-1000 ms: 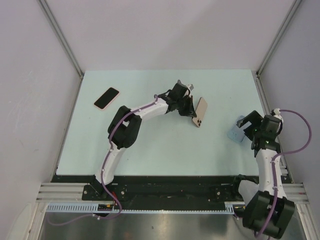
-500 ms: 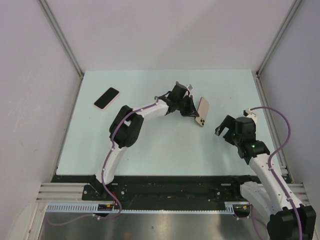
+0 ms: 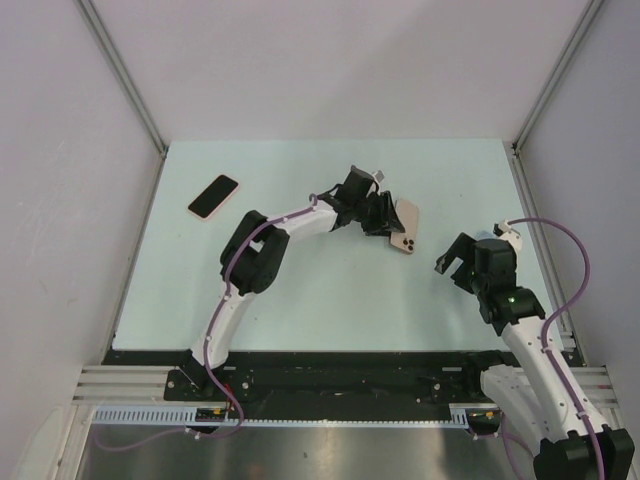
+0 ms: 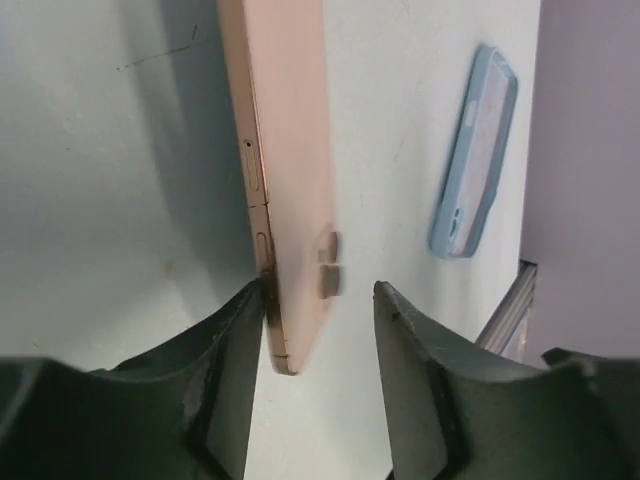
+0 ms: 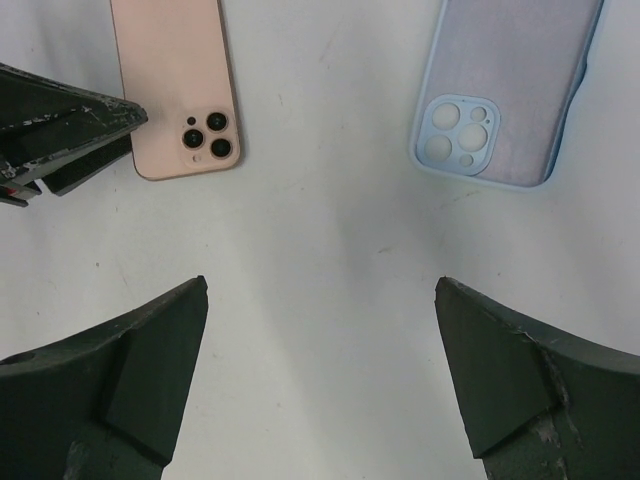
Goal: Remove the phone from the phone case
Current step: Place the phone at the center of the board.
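A pink phone [image 3: 405, 227] lies back up on the pale table, camera lenses toward me; it also shows in the right wrist view [image 5: 175, 85]. My left gripper [image 3: 386, 214] is open around its near end [image 4: 290, 330]. The left finger [image 4: 235, 350] touches the phone's edge and the right finger stands apart. The empty light-blue phone case [image 5: 510, 90] lies flat to the right of the phone, and also shows in the left wrist view [image 4: 475, 150]. My right gripper [image 3: 452, 262] is open and empty, above bare table [image 5: 320, 380] between phone and case. In the top view it hides the case.
A second phone [image 3: 213, 196] with a dark screen and pink rim lies at the table's far left. Grey walls and metal frame rails bound the table on three sides; the right rail [image 3: 535, 215] runs close to the case.
My right arm has swung left, away from the case, with its gripper open. The phone has gone from tilted in my left gripper to flat on the table, and the jaws have parted.
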Robot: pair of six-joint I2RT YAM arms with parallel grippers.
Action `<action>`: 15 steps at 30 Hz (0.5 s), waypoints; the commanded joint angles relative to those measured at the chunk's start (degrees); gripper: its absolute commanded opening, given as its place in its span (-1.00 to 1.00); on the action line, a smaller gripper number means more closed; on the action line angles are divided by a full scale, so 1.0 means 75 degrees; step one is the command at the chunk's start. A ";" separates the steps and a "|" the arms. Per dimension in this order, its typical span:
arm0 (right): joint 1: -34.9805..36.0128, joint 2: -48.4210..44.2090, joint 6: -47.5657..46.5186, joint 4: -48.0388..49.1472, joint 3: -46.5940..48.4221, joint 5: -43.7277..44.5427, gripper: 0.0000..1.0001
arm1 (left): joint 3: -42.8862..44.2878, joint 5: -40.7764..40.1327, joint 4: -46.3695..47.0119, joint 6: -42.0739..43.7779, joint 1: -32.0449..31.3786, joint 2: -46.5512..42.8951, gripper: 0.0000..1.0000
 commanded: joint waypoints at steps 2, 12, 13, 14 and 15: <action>-0.0073 -0.0171 -0.0021 -0.0148 0.0057 0.0246 1.00 | 0.0744 0.0169 -0.0132 0.0006 0.0008 0.0217 0.40; -0.0097 -0.0370 -0.0138 -0.0149 0.0127 0.0165 0.99 | 0.2221 -0.2427 -0.3529 0.2279 0.0219 -0.0392 0.99; -0.0120 -0.0347 -0.0185 -0.0102 0.0127 0.0118 0.99 | 0.2175 -0.2630 -0.3752 0.2558 0.0289 -0.0567 0.99; -0.0120 -0.0312 -0.0290 -0.0044 0.0127 0.0082 0.99 | 0.1792 -0.2748 -0.3836 0.2631 0.0475 -0.1056 1.00; -0.0120 -0.0196 -0.0349 0.0073 0.0127 0.0024 0.99 | 0.1521 -0.2958 -0.3813 0.2678 0.0605 -0.1351 1.00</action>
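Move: From the left hand, the phone's middle is about 3 cm ahead, 4 cm to the right and 2 cm below, its near left long edge still at one finger and the gap already partly open. The empty blue case lies some 24 cm to the right of the left hand, 8 cm farther back and 3 cm lower. From the right hand, the phone is roughly 12 cm ahead, 12 cm to the left and 8 cm down. The left fingers spread from about a third open to fully open, letting the phone's raised left edge go, while the hand dips barely half a centimetre. Clear of the phone, the left hand then draws off to its left and forward, rising as it gathers speed, about 5 cm in all, and the wrist swings some 15 to 20 degrees so the fingers point more steeply down. ##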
